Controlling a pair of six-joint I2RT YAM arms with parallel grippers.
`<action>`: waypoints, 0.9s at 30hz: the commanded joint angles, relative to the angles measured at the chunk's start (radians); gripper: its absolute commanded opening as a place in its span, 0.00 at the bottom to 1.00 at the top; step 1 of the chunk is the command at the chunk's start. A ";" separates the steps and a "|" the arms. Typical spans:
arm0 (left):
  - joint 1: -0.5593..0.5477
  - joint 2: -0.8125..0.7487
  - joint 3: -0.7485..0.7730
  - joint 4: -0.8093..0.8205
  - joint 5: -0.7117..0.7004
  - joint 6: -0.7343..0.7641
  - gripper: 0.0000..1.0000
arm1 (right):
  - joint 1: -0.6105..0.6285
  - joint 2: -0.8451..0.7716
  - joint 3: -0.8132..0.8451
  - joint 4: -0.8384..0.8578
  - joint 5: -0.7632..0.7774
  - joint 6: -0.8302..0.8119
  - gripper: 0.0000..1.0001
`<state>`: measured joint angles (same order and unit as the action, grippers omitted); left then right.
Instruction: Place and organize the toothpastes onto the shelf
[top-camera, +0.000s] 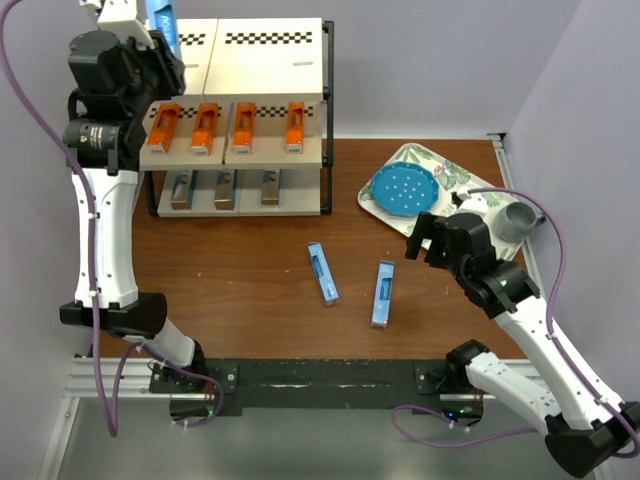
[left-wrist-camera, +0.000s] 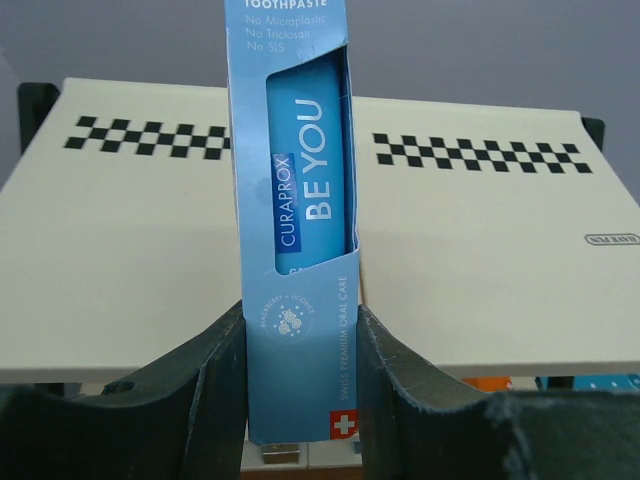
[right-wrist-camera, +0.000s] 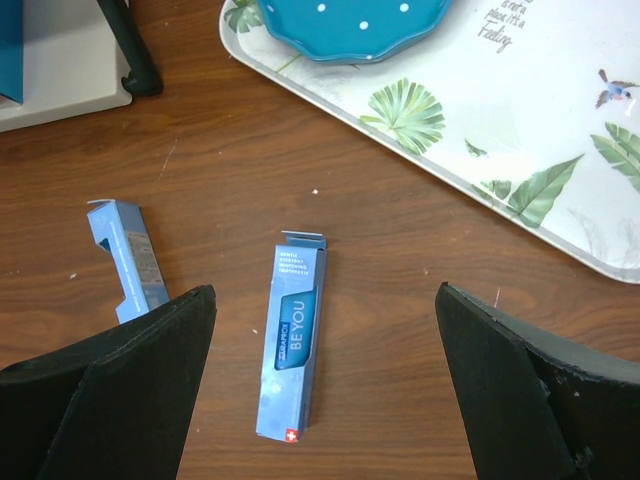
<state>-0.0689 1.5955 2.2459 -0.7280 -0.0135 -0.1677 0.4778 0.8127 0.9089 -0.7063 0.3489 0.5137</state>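
Note:
The shelf (top-camera: 265, 50) stands at the back left, with several orange toothpastes (top-camera: 205, 125) on its middle board and three silver-grey ones (top-camera: 223, 188) on the bottom board. My left gripper (top-camera: 160, 35) is shut on a light blue toothpaste (left-wrist-camera: 295, 200) held upright over the shelf's top board (left-wrist-camera: 480, 250); the fingers (left-wrist-camera: 210, 400) clamp its lower end. Two more light blue toothpastes (top-camera: 322, 272) (top-camera: 383, 293) lie flat on the table. My right gripper (top-camera: 415, 238) hovers open above the right one (right-wrist-camera: 293, 345), the other (right-wrist-camera: 128, 258) just beyond its left finger.
A floral tray (top-camera: 470, 190) at the back right holds a blue dotted plate (top-camera: 404, 190) and a grey cup (top-camera: 518, 220). The tray's edge (right-wrist-camera: 520, 130) lies close ahead of the right gripper. The shelf's black foot (right-wrist-camera: 135, 60) shows at the upper left of the right wrist view.

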 joint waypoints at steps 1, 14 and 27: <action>0.093 -0.003 0.005 0.081 0.067 0.056 0.33 | 0.004 0.020 0.053 -0.007 0.018 -0.004 0.96; 0.207 0.067 -0.003 0.111 0.087 0.117 0.50 | 0.004 0.066 0.079 -0.005 0.052 -0.032 0.96; 0.210 0.002 -0.069 0.150 0.037 0.094 0.78 | 0.004 0.092 0.056 0.013 0.041 -0.023 0.96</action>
<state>0.1352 1.6802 2.2227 -0.6525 0.0452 -0.0669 0.4778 0.9016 0.9482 -0.7174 0.3759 0.4961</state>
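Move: The left hand, holding a blue toothpaste by its near end, has its spot on the top shelf's left panel about 9 cm ahead, 9 cm to the left and 3 cm lower. The seam between the two top panels runs some 4 cm to its right. Roughly 20 cm beneath that spot lies the leftmost orange toothpaste, the second orange one about 8 cm to the right of it. From the right hand the spot is some 27 cm ahead, 57 cm left and 26 cm up. Leftward first, about 9 cm, the left hand carries the blue toothpaste away from the panel seam towards the middle of the top shelf's left panel, soon easing forward about 4 cm and down 3 cm as well, with a slight counter-clockwise turn. Near the end of the lowering the fingers begin to open, and they keep widening while the hand all but stands still, letting go of the box. ##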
